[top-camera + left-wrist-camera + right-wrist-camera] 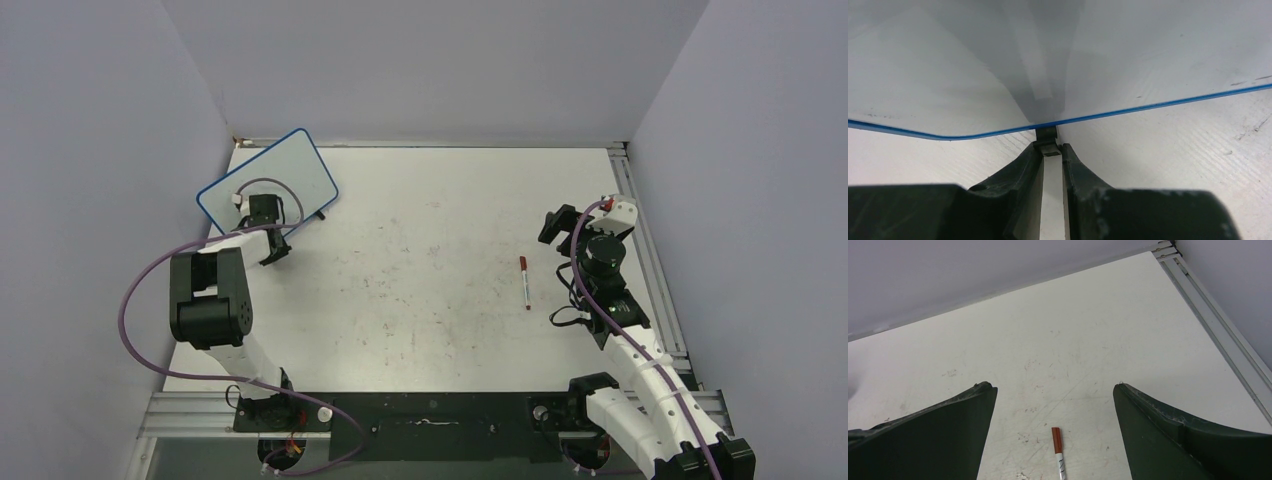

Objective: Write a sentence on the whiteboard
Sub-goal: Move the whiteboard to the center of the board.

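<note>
The whiteboard (283, 165), white with a thin blue frame, lies at an angle at the table's far left. The sentence is out of view; the board's face (1158, 55) shows plain white. My left gripper (265, 206) sits at the board's near edge, its fingertips (1067, 150) shut on a small black foot (1048, 135) under the blue frame. A marker with a red cap (524, 281) lies on the table at right, also in the right wrist view (1058, 452). My right gripper (558, 226) hovers just beyond it, open and holding nothing (1054, 386).
Grey walls close in the table on three sides. A metal rail (650, 250) runs along the right edge (1218, 325). The white tabletop (420, 260) carries faint red smudges and scuffs. Another black foot (321, 213) sticks out at the board's right corner.
</note>
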### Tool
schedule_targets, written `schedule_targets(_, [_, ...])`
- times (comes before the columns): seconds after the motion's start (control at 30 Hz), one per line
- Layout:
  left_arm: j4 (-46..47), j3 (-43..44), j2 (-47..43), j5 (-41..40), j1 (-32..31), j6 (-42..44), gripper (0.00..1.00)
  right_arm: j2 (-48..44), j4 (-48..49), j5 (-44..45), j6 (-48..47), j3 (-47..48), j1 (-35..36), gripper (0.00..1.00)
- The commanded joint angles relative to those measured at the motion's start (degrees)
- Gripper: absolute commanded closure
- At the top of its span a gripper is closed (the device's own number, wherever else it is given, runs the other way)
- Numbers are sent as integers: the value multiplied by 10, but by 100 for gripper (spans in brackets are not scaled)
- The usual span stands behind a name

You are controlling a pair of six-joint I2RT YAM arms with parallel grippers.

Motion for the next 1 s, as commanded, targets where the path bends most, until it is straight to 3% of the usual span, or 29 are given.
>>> schedule_targets(0.0, [31,-9,-1,14,5,30,100,-5,16,-2,-8,10,-1,10])
schedule_targets(0.57, [130,-70,-24,123,-24,114,100,-8,13,1,-11,9,-1,10])
schedule_targets(0.97, [139,-78,-25,157,-84,148,100,-6,13,0,-11,9,-1,10])
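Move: The left fingers already grip the black foot under the whiteboard's near edge, close to its near-left corner. The table's middle, where the board is to go, lies some 31 cm to this hand's right, about 1 cm farther out and 2 cm lower. The board's centre is about 14 cm ahead, sideways level and slightly higher; its other foot stands roughly 10 cm ahead and 11 cm right. From the idle right hand, the table's middle is about 10 cm ahead, 23 cm left and 23 cm below. Rightward and a little forward, staying low, the left hand drags the whiteboard by its foot about 5 cm towards the middle of the table, starting slowly and speeding up. The wrist meanwhile swings some 20 degrees clockwise, while the closed fingers keep their pinch on the foot. ##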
